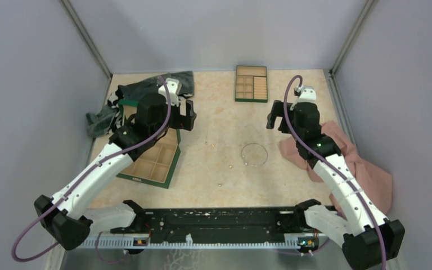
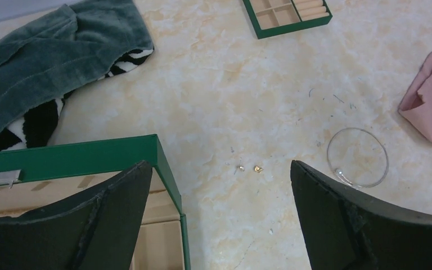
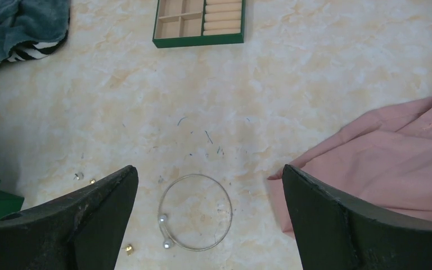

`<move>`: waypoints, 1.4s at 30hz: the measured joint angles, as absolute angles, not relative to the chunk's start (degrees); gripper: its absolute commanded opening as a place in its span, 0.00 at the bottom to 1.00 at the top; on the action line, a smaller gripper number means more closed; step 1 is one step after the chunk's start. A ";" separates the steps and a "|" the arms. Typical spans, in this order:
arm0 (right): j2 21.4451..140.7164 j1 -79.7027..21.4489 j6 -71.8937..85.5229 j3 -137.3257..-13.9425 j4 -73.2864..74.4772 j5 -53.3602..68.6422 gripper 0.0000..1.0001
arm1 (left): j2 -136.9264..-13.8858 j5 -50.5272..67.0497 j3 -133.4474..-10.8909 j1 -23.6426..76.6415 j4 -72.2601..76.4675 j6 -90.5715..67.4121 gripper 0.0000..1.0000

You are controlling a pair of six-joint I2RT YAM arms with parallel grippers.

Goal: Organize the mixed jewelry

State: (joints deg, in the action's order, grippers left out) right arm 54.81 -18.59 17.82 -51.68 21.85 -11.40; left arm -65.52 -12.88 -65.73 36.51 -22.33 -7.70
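The jewelry lies loose mid-table. A thin silvery hoop point(image 1: 246, 163) with two pearl-like ends rests flat; it shows in the left wrist view point(image 2: 341, 173) and between the fingers in the right wrist view point(image 3: 162, 219). Tiny gold specks point(image 1: 212, 144) are scattered to its left; two lie together point(image 2: 257, 169), and others sit apart point(image 3: 128, 250). My left gripper point(image 1: 157, 118) point(image 2: 219, 164) hangs open above the corner of a green box, holding nothing. My right gripper point(image 1: 293, 121) point(image 3: 208, 167) hangs open above the hoop, empty.
A large green box with tan compartments point(image 1: 171, 169) point(image 2: 90, 154) sits at the left. A smaller green tray point(image 1: 251, 100) point(image 3: 197, 40) stands at the back. A dark green towel point(image 1: 146, 87) point(image 2: 45, 56) lies back left, a pink cloth point(image 1: 365, 169) point(image 3: 394, 157) on the right.
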 measured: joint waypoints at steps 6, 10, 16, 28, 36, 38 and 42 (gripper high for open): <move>54.81 -18.59 18.70 -50.98 21.41 -11.49 0.99 | -65.34 -15.81 -64.95 36.51 -22.65 -7.33 0.99; 54.81 -18.59 19.49 -50.83 20.82 -11.77 0.99 | -64.86 -17.19 -63.61 36.51 -23.83 -5.82 0.99; 54.85 -18.59 19.77 -49.71 20.25 -12.19 0.99 | -57.84 -18.02 -56.60 36.51 -27.07 -5.34 0.99; 60.16 -18.59 18.90 -49.50 16.53 -8.29 0.99 | -54.24 -17.50 -47.86 36.51 -32.38 -14.68 0.99; 61.69 -18.59 18.55 -49.60 15.46 -6.02 0.98 | -58.70 -18.65 -45.19 36.51 -32.27 -18.44 0.99; 61.69 -18.59 18.65 -49.60 15.31 -5.82 0.98 | -60.27 -19.42 -45.19 36.51 -32.62 -18.68 0.99; 61.58 -18.59 18.98 -49.60 15.14 -5.82 0.98 | -61.04 -19.77 -45.15 36.51 -32.97 -19.27 0.97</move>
State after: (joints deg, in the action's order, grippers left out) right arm 61.58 -18.59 18.98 -49.60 15.14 -5.82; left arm -61.04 -19.77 -45.15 36.51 -32.97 -19.27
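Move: The jewelry box's right wall lies about 8 cm back, 7 cm left and some 25 cm below the left hand, the box's middle about 19 cm left and 7 cm back. The two earrings lie 6 cm right and 3 cm ahead of that hand. For the right hand, the wire hoop is some 7 cm left, 2 cm back and 23 cm down; the small organizer is about 32 cm ahead and 6 cm left. Back and to its left at first, then mostly straight down, the left hand sinks about 16 cm towards the jewelry box's right wall, tipping some 20 degrees further down and turning slightly counter-clockwise, wide open. The right hand, also open, eases about 3 cm down with a little left and forward, nearing the wire hoop. ##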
